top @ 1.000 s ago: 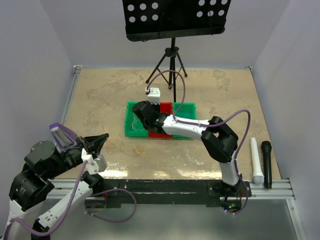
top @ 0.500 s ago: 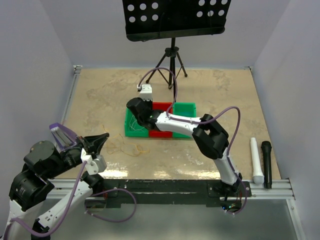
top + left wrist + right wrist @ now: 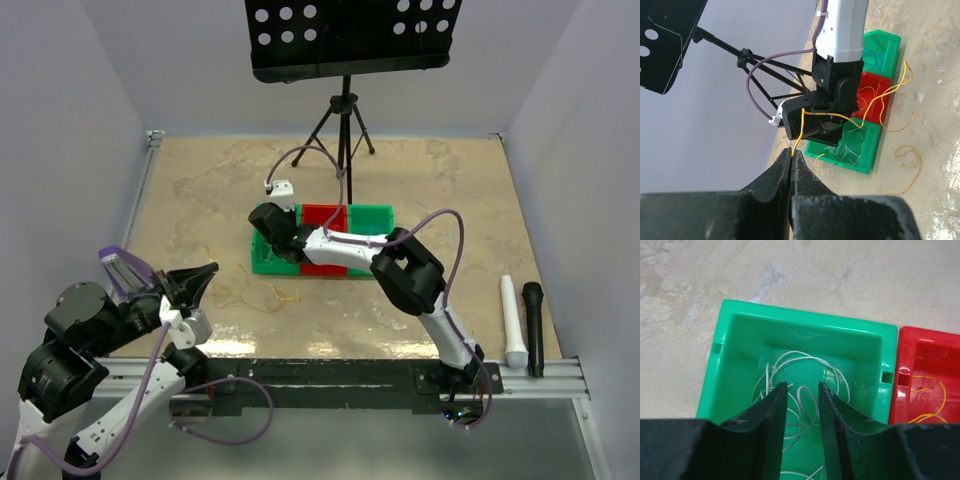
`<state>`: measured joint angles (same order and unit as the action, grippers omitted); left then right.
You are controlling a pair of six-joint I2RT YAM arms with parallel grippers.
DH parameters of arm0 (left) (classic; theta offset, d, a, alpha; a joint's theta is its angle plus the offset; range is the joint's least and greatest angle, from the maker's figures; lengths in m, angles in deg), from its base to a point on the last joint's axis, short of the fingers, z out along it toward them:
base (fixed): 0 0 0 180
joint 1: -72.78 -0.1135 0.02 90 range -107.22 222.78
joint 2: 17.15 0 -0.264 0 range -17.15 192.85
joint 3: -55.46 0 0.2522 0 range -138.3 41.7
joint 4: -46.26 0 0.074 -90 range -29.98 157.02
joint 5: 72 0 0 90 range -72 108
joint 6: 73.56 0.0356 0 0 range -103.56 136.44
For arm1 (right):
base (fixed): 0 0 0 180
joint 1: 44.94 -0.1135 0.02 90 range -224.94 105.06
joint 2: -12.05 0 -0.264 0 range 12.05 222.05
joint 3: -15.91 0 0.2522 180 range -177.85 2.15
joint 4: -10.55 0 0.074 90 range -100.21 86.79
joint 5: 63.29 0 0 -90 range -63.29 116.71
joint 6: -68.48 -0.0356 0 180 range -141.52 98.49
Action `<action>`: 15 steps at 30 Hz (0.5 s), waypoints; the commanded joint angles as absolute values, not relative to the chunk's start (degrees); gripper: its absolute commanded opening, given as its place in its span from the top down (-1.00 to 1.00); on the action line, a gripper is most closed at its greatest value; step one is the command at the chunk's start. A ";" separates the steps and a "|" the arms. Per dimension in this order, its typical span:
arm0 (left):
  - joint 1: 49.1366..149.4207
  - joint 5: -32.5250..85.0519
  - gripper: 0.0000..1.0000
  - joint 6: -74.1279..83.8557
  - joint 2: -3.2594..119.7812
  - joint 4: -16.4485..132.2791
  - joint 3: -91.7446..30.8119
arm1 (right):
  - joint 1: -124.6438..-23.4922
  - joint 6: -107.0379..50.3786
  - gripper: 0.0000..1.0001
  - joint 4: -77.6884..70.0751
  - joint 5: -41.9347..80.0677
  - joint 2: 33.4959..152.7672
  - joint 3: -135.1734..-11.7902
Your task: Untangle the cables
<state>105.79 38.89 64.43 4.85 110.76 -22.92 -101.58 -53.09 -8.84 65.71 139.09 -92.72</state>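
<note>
My left gripper (image 3: 792, 151) is shut on a thin yellow cable (image 3: 871, 102), pinched at the fingertips. That strand rises from the tips, crosses in front of the right arm and trails over the red bin (image 3: 871, 86) onto the table. In the top view the left gripper (image 3: 207, 272) hangs near the table's left front, with yellow loops (image 3: 262, 296) lying beside it. My right gripper (image 3: 802, 388) is open above the left green bin (image 3: 740, 320). A coil of whitish cable (image 3: 807, 356) lies loose under its fingers. The red bin (image 3: 927, 347) holds yellow-orange strands (image 3: 932, 386).
Three bins stand in a row mid-table: green (image 3: 262, 264), red (image 3: 325, 215), green (image 3: 372, 214). A music stand (image 3: 345, 110) stands behind them. A white cylinder (image 3: 514, 320) and a black one (image 3: 533, 325) lie at the right front. A metal rail (image 3: 330, 368) runs along the near edge.
The right arm has moved a little left and down over the left green bin and its jaws have opened. The left arm has barely moved and keeps its grip on the yellow cable.
</note>
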 commanded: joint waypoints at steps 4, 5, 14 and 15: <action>105.47 40.59 1.00 62.23 4.74 104.15 -19.74 | -101.28 -52.98 0.15 -7.26 62.75 127.64 -92.25; 105.47 40.59 1.00 62.06 4.65 103.44 -18.95 | -101.28 -52.81 0.11 -7.34 62.57 126.15 -91.98; 105.48 36.73 1.00 56.27 7.72 89.23 -11.40 | -98.30 -55.08 -0.15 -10.07 67.22 113.76 -85.76; 105.56 36.20 1.00 55.91 8.68 86.50 -10.34 | -97.42 -55.61 -0.17 -9.89 67.83 111.39 -84.17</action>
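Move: The empty right hand hangs just above the white cable in the left green box, which lies about 4 cm below; the red box is some 12 cm to its right and 2 cm back. The loose run of yellow cable is roughly 14 cm back and 7 cm left of it. From the left hand, which holds the yellow cable, the red box lies about 26 cm ahead, 20 cm right and 32 cm below, the left green box 26 cm ahead and 8 cm right. The right hand leaves the white cable and climbs fast, about 17 cm almost straight up out of the left green box, easing some 3 cm right towards the end while its part-open fingers spread wider, its left side rolls up about 15 degrees and its fingertips tip up a little. The left hand keeps the yellow cable pinched in shut fingers and, after a brief pause, carries it about 3 cm forward with some 2 cm each of right and down, towards the red box. ##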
